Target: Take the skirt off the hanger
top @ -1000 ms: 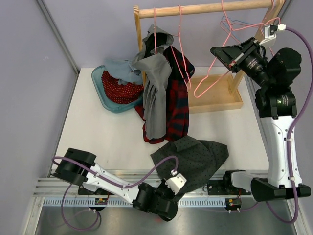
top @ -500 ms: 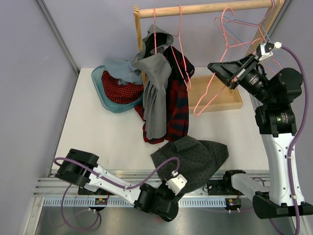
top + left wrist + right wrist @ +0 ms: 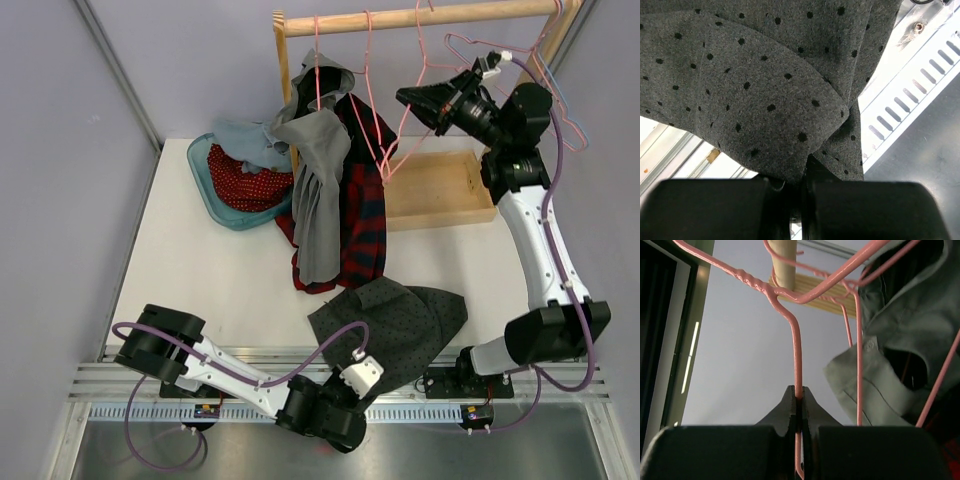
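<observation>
The red and dark tartan jacket (image 3: 365, 220) hangs from a pink hanger (image 3: 368, 50) on the wooden rod (image 3: 420, 17), and its hem trails on the table. My right gripper (image 3: 405, 97) is high up beside the rod, shut on the wire of a second, bare pink hanger (image 3: 398, 140). In the right wrist view the jaws (image 3: 799, 392) pinch that wire (image 3: 797, 350) just below its twisted neck. My left gripper (image 3: 804, 172) is at the near edge. It is shut on a fold of the dark grey dotted garment (image 3: 750, 90), which lies on the table (image 3: 400, 320).
The tartan jacket has a grey hood and sleeve. A teal basin (image 3: 205, 185) holds a red dotted garment (image 3: 245, 175). The rack's wooden base (image 3: 440, 190) stands at the back right. A light blue hanger (image 3: 562, 100) hangs by the right post.
My right arm has moved the bare pink hanger a little down and to the left, towards the jacket. The left arm has not moved.
</observation>
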{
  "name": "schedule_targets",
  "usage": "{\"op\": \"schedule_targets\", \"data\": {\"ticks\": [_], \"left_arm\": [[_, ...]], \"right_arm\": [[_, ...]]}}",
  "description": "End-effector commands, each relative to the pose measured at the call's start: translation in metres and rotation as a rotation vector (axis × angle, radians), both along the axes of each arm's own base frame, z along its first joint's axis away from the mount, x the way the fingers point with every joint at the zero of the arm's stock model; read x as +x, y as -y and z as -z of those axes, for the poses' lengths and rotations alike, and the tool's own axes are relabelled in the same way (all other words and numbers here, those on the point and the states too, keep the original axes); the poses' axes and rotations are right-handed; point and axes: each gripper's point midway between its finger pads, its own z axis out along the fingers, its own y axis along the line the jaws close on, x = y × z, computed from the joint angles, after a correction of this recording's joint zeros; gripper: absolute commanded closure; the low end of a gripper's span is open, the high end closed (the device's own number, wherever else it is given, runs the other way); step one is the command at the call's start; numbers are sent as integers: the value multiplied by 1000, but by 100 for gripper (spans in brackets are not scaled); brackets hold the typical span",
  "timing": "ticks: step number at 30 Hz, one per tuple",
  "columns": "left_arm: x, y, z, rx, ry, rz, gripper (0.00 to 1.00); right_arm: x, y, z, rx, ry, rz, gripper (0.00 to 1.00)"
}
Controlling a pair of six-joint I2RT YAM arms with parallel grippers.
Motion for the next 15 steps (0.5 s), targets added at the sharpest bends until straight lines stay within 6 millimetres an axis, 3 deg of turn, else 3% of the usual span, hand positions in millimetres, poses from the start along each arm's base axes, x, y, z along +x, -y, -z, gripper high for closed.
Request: {"op": "schedule_targets", "data": {"ticks": [1,4,9,15], "left_arm": [[6,14,-12,-76,10,-45,100],[7,13,-11,-81,1,-48,100],[12,10,-8,-87,-15,-57,100],[14,11,-7,-88,-24,-59,100]], "right_arm": [[-5,-2,-61,44,209,-19,100],[12,-3,-77,67,239,-18,100],[36,-5,-84,122,227,-28,100],[56,-4,-50,169,132,-30,100]]}}
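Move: The right hand already pinches the emptied pink hanger by one shoulder; the wooden bar it is brought to lies about 12 cm ahead, 3 cm to the right and 14 cm above. The grey jacket hangs roughly 15 cm to the hand's left and 12 cm ahead, some 12 cm lower; the spare hangers hang about 25 cm to its right, 12 cm ahead, around its height. From the left hand, that stretch of bar is about 50 cm ahead, 11 cm right and 58 cm up. With fingers staying shut on the pink hanger's shoulder wire, the right hand carries the hanger forward about 6 cm and up some 5 cm towards the wooden bar, bringing the hook up to the rail, rolling its left side up and tipping the fingers up by about 10 degrees in all, then sinking slightly at the very end as the rise gives over. The left hand meanwhile keeps its pinch on the edge of the dark dotted skirt low at the front of the table, creeping only about a centimetre forward. ##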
